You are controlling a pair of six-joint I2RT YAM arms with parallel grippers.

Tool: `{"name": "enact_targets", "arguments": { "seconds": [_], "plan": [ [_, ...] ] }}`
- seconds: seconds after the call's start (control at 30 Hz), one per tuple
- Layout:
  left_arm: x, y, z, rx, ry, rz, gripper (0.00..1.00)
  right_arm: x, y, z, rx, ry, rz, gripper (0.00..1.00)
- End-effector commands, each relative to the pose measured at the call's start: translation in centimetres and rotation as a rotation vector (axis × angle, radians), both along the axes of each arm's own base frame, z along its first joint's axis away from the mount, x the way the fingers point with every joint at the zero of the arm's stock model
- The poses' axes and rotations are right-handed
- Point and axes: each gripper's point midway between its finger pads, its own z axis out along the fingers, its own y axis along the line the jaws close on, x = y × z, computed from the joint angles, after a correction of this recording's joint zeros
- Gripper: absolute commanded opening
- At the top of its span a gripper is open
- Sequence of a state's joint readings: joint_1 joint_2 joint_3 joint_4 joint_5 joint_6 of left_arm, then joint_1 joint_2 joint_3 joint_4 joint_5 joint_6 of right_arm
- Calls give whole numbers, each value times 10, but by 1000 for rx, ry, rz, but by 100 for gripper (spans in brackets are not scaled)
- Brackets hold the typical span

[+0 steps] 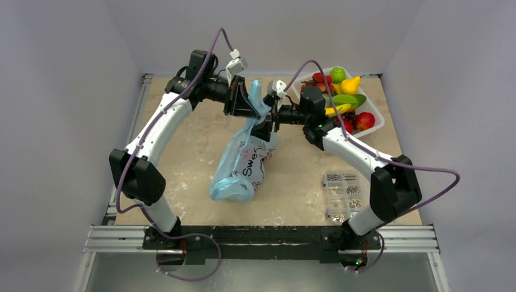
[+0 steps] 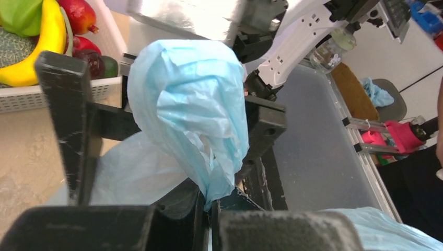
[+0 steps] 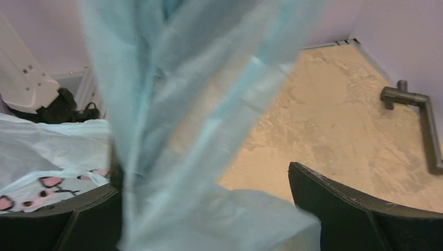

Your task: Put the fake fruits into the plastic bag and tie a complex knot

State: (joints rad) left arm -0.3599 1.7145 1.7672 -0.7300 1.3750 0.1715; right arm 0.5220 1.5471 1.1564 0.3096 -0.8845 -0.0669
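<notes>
The light-blue plastic bag (image 1: 240,164) hangs over the middle of the table, its white printed patch facing up. My left gripper (image 1: 253,100) is shut on the bunched handle (image 2: 193,104) at the bag's top, pinched at the jaw tips (image 2: 213,209). My right gripper (image 1: 266,126) sits just below and right of it, open wide, with loose blue film (image 3: 172,130) running between its fingers (image 3: 355,214) and not clamped. The fake fruits (image 1: 344,97) lie piled in the white tray at the back right; banana, red and green pieces (image 2: 42,36) also show in the left wrist view.
The white tray (image 1: 380,118) stands against the back right corner. A clear box of metal screws (image 1: 342,194) lies near my right arm's base. Grey walls close in the table on three sides.
</notes>
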Motion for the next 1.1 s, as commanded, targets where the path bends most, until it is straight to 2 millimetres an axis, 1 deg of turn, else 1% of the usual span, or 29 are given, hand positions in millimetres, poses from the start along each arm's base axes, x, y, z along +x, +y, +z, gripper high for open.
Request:
{"name": "enact_targets", "arguments": {
  "seconds": [0.0, 0.03, 0.1, 0.17, 0.2, 0.27, 0.3, 0.4, 0.43, 0.5, 0.53, 0.57, 0.6, 0.7, 0.73, 0.83, 0.87, 0.93, 1.0, 1.03, 1.07],
  "plan": [
    [12, -6, 15, -53, -93, 29, 0, -36, 19, 54, 182, 14, 75, 88],
    [13, -7, 15, -59, -96, 25, 0, -40, 23, 56, 202, 16, 78, 83],
    [14, -10, 13, -59, -55, 13, 0, -46, 31, 52, 223, 42, 88, 69],
    [17, -11, 10, -53, -43, 17, 0, -45, 36, 46, 233, 69, 81, 51],
    [18, -12, 10, -49, -46, 26, 0, -45, 37, 43, 236, 82, 76, 38],
    [26, -8, 9, -30, -57, 77, 1, -42, 37, 33, 220, 106, 60, 5],
    [29, -4, 11, -22, -62, 109, 7, -40, 36, 27, 209, 127, 48, 0],
    [39, 18, 17, 9, -99, 244, 35, -32, 27, 14, 177, 161, -25, 0],
    [40, 28, 21, 21, -119, 290, 48, -29, 24, 10, 158, 156, -50, 0],
    [38, 48, 22, 84, -202, 381, 75, -27, 19, 6, 139, 168, -82, 0],
    [31, 56, 20, 126, -244, 397, 91, -26, 17, 4, 133, 180, -98, 0],
    [23, 61, 16, 157, -275, 399, 97, -26, 16, 4, 129, 189, -104, 0],
    [15, 65, 10, 183, -277, 399, 100, -25, 15, 3, 125, 199, -114, 0],
    [-6, 75, -20, 254, -266, 400, 100, -24, 14, -1, 113, 243, -127, 0],
    [-12, 74, -32, 280, -281, 394, 100, -23, 14, -3, 113, 259, -139, 0],
    [-14, 72, -67, 374, -314, 407, 100, -21, 13, -4, 117, 292, -151, 0],
    [-12, 72, -76, 395, -315, 410, 100, -21, 12, -4, 120, 292, -155, 0],
    [-4, 76, -94, 435, -299, 455, 100, -22, 10, -3, 121, 290, -156, 0],
    [-4, 80, -111, 475, -292, 458, 100, -24, 7, -3, 118, 287, -157, 0],
    [-5, 81, -115, 486, -294, 454, 96, -26, 6, -4, 114, 288, -158, 0],
    [-6, 81, -117, 487, -299, 446, 83, -26, 4, -5, 107, 291, -164, 0]
  ]
}}
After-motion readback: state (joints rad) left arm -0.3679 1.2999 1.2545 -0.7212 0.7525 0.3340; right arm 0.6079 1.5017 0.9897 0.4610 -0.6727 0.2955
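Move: The left hand already pinches the bag's gathered neck. From the open right hand, that neck is about 3 cm back, 3 cm left and roughly level, while the fruit-filled bag bottom is about 11 cm back, 6 cm left and 20 cm below. From the left hand, the bag's loose left side is some 4 cm back, 5 cm left and 14 cm below; the bag bottom is roughly 8 cm back, 5 cm left and 25 cm below. Back and to its left, the right hand moves about 5 cm onto the neck and pinches it shut, then sinks about 4 cm as its wrist turns some 20 degrees. As the right fingers near closing, the left hand opens wide, letting go. It swings forward and left off the neck, curves back, then drops about 10 cm beside the bag's loose side, rolling its left side up. ##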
